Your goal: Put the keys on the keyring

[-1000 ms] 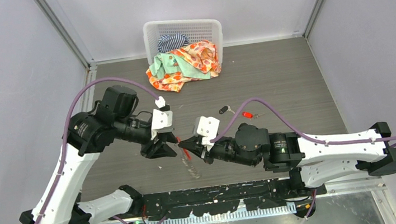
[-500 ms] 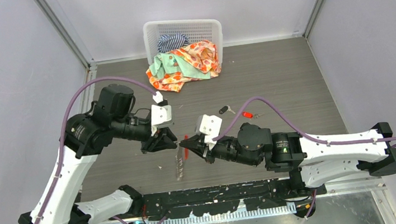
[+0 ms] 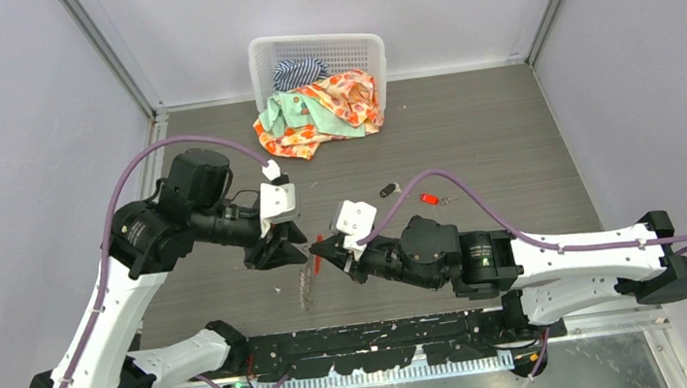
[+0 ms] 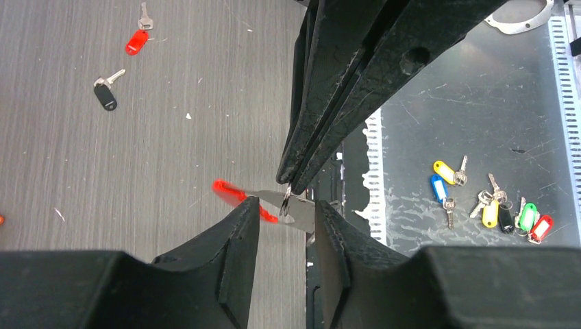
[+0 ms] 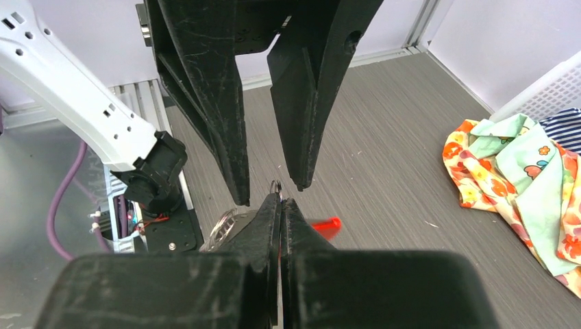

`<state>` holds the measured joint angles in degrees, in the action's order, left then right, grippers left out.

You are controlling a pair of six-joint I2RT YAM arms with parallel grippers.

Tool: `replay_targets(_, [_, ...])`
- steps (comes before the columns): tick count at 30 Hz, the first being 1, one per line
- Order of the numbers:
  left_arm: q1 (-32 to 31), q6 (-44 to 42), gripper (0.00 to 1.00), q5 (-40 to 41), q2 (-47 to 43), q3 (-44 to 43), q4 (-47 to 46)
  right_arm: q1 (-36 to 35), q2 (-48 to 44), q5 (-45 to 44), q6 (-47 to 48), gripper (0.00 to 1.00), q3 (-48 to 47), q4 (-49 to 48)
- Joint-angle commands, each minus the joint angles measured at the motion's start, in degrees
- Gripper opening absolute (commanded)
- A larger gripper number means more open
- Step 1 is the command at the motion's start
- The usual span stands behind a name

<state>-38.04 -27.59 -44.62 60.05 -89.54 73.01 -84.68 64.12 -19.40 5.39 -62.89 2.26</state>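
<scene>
My right gripper (image 5: 279, 200) is shut on the grey ring of the keyring (image 5: 276, 186). The keyring's silvery pieces (image 3: 307, 281) and red tag (image 4: 236, 197) hang below it, blurred. Facing it tip to tip, my left gripper (image 4: 284, 205) is open. Its fingers (image 5: 223, 103) stand on either side of the ring without gripping it. The two keys lie loose on the table further back, to the right. One has a black head (image 3: 387, 190) and one a red head (image 3: 429, 199). The left wrist view shows them at its upper left: the black-headed key (image 4: 105, 96) and the red-headed key (image 4: 136, 42).
A white basket (image 3: 317, 55) at the back holds striped cloth, and flowered cloths (image 3: 318, 109) spill out in front of it. Several keys with coloured tags (image 4: 490, 199) lie on the metal strip beyond the table's near edge. The black base rail (image 3: 386, 340) runs along that edge.
The hanging bunch has swung left under the grippers. My right gripper has shifted slightly left towards the left one. The left jaws narrowed, then widened again.
</scene>
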Motion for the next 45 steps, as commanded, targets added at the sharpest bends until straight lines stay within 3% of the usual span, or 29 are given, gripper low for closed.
replay_targets(1, [-0.2, 0.4, 0.34, -1.1, -0.8, 0.4, -2.5, -0.2, 0.1, -0.8, -1.0, 0.01, -3.3, -2.7])
replay_targets(8, [-0.3, -1.5, 0.23, 1.8, -1.3, 1.5, -2.5, -0.2, -0.4, 0.5, -1.6, 0.01, -3.4, -2.7])
replay_targets(15, [-0.5, -3.4, 0.01, 5.2, -1.8, 3.3, -3.6, -0.2, -0.7, 2.4, -2.9, 0.01, -3.6, -2.7])
replay_targets(22, [-0.7, -1.9, 0.00, 7.2, -3.5, 5.4, -9.1, -0.2, -0.9, 4.6, -4.6, 0.01, -3.6, -3.3])
replay_targets(26, [-0.7, -1.5, 0.01, 8.1, -5.1, 7.1, -11.8, -0.2, -1.5, 5.2, -5.3, 0.17, -3.9, -3.4])
replay_targets(37, [-0.7, -4.1, 0.00, 6.9, -6.8, 9.6, -17.0, -0.2, -6.5, 9.1, -7.2, 0.43, -4.3, -2.7])
replay_targets(45, [-0.7, -7.3, 0.00, 1.8, -9.7, 11.6, -21.2, -0.2, -13.6, 9.9, -6.7, 0.45, -2.0, 1.9])
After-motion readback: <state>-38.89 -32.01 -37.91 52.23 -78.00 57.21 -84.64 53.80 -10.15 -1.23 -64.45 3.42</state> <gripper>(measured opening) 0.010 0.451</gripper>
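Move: The keyring's wire loop sits some 2 cm to the right of the left hand point, level with it, and about 1 cm left of the right one, whose shut fingers hold it. The keyring's body hangs about 3 cm back from the left hand point, 2 cm to its right and 7 cm below. On the table, 34 cm below the left hand, the black-tagged key lies roughly 24 cm ahead and 17 cm right, the red-tagged key 21 cm ahead and 26 cm right. Shut the left gripper fully on the keyring's wire loop beside the right fingertips, sinking a little as it closes, while the right hand holds nearly still. Then open the right fingers and draw that hand up, right and back, some 9 cm, tipping its fingertips up; keep the left pinch, easing forward about 3 cm and rolling the wrist some 15 degrees, forward side up. ##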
